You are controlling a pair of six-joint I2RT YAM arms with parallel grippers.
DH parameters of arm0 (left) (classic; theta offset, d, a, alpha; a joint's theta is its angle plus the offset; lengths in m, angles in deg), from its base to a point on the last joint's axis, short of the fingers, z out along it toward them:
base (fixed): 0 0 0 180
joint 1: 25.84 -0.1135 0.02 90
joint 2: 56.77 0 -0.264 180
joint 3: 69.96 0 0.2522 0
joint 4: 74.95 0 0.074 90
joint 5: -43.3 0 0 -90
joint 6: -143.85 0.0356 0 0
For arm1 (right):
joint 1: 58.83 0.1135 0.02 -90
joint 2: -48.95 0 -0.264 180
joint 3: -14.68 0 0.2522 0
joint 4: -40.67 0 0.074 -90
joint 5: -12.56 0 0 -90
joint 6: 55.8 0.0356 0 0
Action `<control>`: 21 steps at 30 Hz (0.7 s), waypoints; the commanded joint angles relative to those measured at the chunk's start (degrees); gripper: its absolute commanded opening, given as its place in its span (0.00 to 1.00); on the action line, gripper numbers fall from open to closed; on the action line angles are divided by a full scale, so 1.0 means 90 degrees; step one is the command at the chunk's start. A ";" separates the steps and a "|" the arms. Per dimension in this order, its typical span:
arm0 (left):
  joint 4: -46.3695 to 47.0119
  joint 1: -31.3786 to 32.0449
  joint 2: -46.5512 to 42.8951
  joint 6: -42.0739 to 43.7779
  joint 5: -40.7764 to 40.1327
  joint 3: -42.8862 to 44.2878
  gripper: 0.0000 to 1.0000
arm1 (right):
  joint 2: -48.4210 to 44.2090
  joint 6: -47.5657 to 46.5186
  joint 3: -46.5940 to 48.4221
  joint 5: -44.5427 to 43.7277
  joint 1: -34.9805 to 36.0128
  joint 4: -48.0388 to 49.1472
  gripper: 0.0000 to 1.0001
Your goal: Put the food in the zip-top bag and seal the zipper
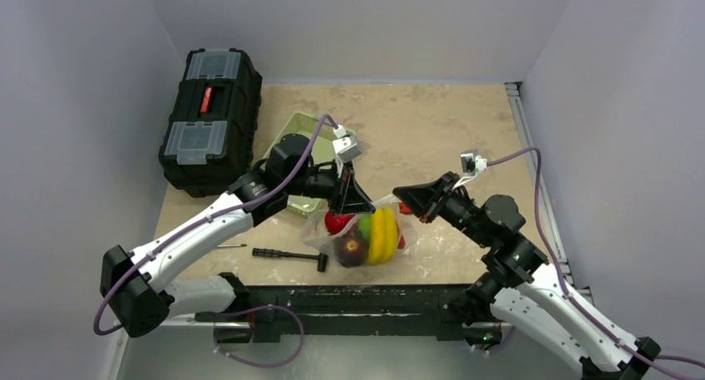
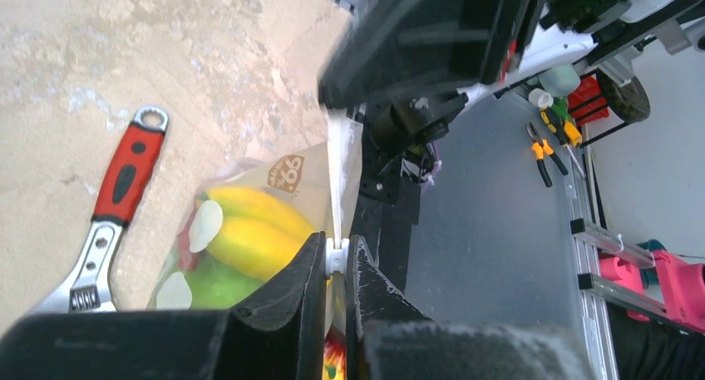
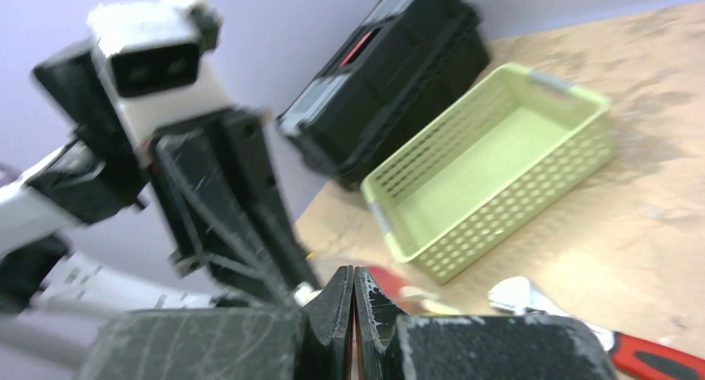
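Note:
The zip-top bag (image 1: 319, 233) stands near the table's front edge, holding the food: a yellow banana piece (image 1: 382, 234), a red fruit (image 1: 337, 222), a green piece (image 1: 364, 226) and a dark red fruit (image 1: 352, 249). My left gripper (image 1: 349, 204) points mostly sideways at the bag's top edge. In the left wrist view the left gripper (image 2: 335, 259) is shut on the white tab (image 2: 335, 255) of the zipper (image 2: 335, 189), with the banana (image 2: 253, 234) and green pepper (image 2: 212, 284) behind the plastic. My right gripper (image 1: 405, 204) (image 3: 353, 284) is shut, pinching the bag's right end.
A black toolbox (image 1: 212, 118) (image 3: 391, 72) sits at the back left, with a pale green basket (image 1: 299, 126) (image 3: 490, 164) beside it. A black-handled tool (image 1: 291, 255) lies left of the bag. A red-handled wrench (image 2: 116, 205) (image 3: 582, 322) lies beyond the bag.

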 commanded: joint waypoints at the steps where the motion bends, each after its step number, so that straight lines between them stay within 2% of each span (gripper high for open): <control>1: -0.0517 -0.0056 -0.0388 0.0231 -0.0044 -0.0117 0.00 | -0.0337 -0.0221 0.0375 -0.1726 -0.0084 -0.0330 0.00; 4: -0.0716 -0.0065 -0.0479 0.0370 -0.0097 -0.0162 0.00 | -0.0468 -0.0258 0.0440 -0.2134 -0.0085 -0.0743 0.00; 8: -0.0599 -0.0068 -0.0503 0.0309 -0.0077 -0.0209 0.00 | -0.0568 -0.0807 0.0453 -0.1108 -0.0087 -0.0455 0.00; 9: -0.0534 -0.0070 -0.0494 0.0282 -0.0057 -0.0201 0.00 | -0.0510 -0.0935 0.0475 -0.0671 -0.0081 -0.0402 0.03; 11: -0.0356 -0.0071 -0.0476 0.0190 -0.0022 -0.0208 0.00 | -0.0240 -0.1023 0.0550 0.0138 -0.0086 -0.0180 0.19; 14: -0.0189 -0.0070 -0.0420 0.0101 0.0087 -0.0156 0.00 | 0.0369 -0.0920 0.0583 0.1222 -0.0095 0.0206 0.33; 18: -0.0172 -0.0070 -0.0423 0.0127 0.0144 -0.0120 0.00 | 0.0874 -0.0314 0.0019 0.2369 -0.0091 0.1700 0.45; 21: -0.0129 -0.0071 -0.0493 0.0101 0.0183 -0.0186 0.00 | 0.1170 -0.0098 -0.0218 0.2790 -0.0100 0.2346 0.48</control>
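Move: The zipper slider sits in the left fingers' pinch; from the shut right fingers, at the strip's far end, it lies about 4 cm left, 3 cm back and 1 cm lower. The bananas in the bag hang roughly 10 cm below the right hand, some 2 cm left and 3 cm back of it. The green basket stands about 22 cm left, 15 cm farther out and 18 cm below the right hand. Right hand goes 4 cm right, then swings back 8 cm left, opening halfway, towards the left-held zipper slider. ##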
